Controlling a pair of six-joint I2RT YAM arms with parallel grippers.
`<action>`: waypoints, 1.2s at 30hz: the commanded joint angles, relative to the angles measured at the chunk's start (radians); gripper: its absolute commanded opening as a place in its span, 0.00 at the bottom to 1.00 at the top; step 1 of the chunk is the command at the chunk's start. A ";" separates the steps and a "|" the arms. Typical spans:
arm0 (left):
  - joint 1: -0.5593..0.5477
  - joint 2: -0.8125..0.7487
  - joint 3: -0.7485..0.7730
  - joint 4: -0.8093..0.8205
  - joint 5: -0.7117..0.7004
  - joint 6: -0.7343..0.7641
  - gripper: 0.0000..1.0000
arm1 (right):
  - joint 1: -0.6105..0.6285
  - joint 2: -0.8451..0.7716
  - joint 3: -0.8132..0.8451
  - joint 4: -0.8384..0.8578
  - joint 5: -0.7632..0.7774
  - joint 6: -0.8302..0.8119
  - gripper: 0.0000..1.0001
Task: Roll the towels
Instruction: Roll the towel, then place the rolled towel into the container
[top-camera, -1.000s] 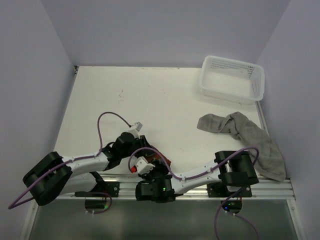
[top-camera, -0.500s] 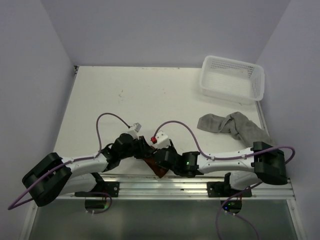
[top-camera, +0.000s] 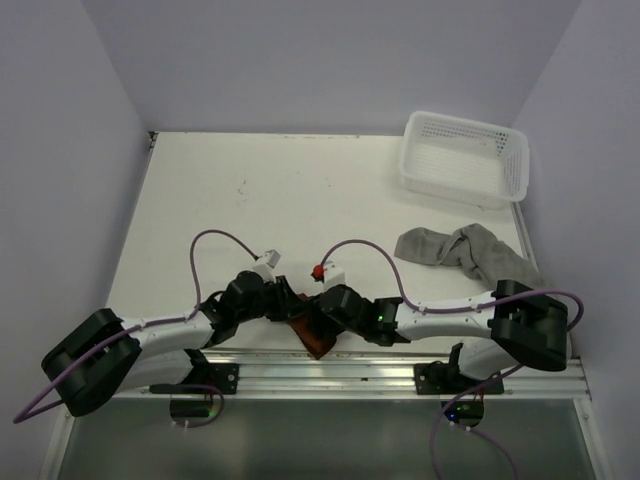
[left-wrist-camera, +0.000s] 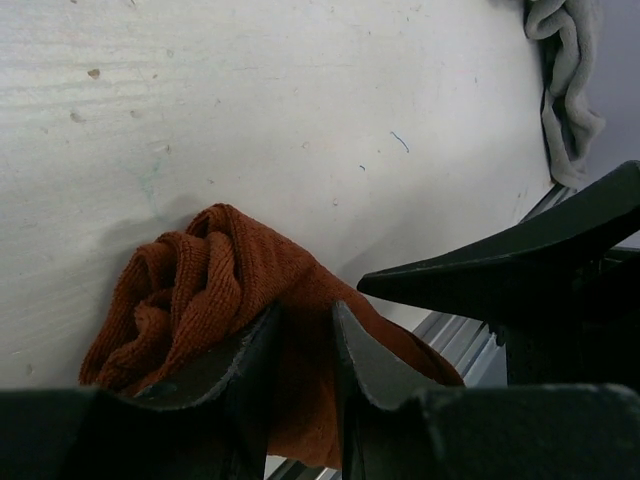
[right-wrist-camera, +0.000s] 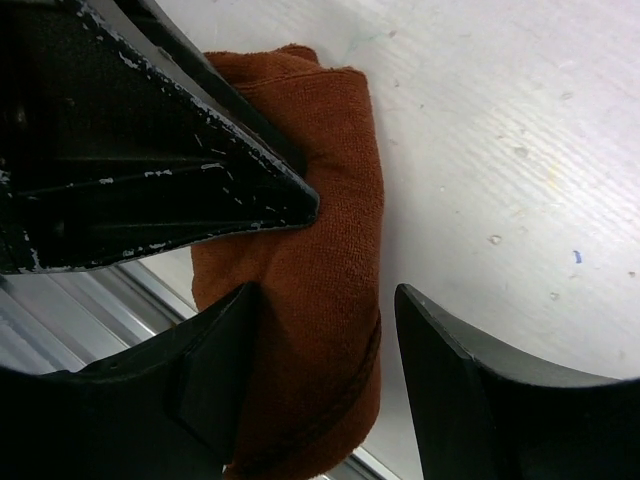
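The rust-brown towel (top-camera: 313, 340) lies part-rolled at the table's near edge, its lower end hanging over the rail. My left gripper (top-camera: 290, 303) reaches it from the left. In the left wrist view the left gripper (left-wrist-camera: 305, 312) is shut on a fold of the rust-brown towel (left-wrist-camera: 200, 280). My right gripper (top-camera: 322, 310) comes in from the right. In its own view the right gripper (right-wrist-camera: 322, 292) is open and straddles the rust-brown towel (right-wrist-camera: 320, 250), with a gap at its right finger. The grey towel (top-camera: 470, 252) lies crumpled and unrolled at the right, also seen as the grey towel (left-wrist-camera: 570, 80).
A white mesh basket (top-camera: 462, 122) stands at the back right corner. An aluminium rail (top-camera: 400, 375) runs along the near edge under the arms. The right arm's elbow (top-camera: 525, 320) covers part of the grey towel. Walls close in on three sides.
The right arm has turned its wrist, still reaching left to the rust-brown towel, and its jaws have widened. The left gripper keeps its hold and has barely shifted.
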 joint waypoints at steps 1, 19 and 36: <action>-0.007 0.007 -0.050 -0.084 -0.028 0.006 0.32 | 0.003 0.033 -0.025 0.079 -0.111 0.047 0.61; -0.007 -0.021 0.125 -0.248 -0.088 0.036 0.33 | 0.045 -0.001 -0.001 0.030 0.111 -0.143 0.27; -0.004 -0.038 0.277 -0.335 -0.093 0.050 0.35 | 0.257 0.083 0.086 -0.001 0.538 -0.304 0.31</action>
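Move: The rust-red towel roll sits right at the right hand's open fingertips, its middle some 2 cm to the left and 2 cm lower. From the left hand, whose fingers are still at the roll, the roll's middle lies about 4 cm to the right, 2 cm back and 2 cm down. The table's near edge runs about 8 cm straight back from the right hand; the grey towel lies roughly 40 cm to its right and 9 cm farther out. The right fingers, already straddling the red roll, close and pinch it, after easing about 1 cm left and back. Keeping that hold, the right hand tilts nearly 30 degrees so the fingers point more forward and less steeply down, rising slightly. The left hand first waits at the roll, then comes free, about 6 cm up and 4 cm forward, its opening hardly changed. ##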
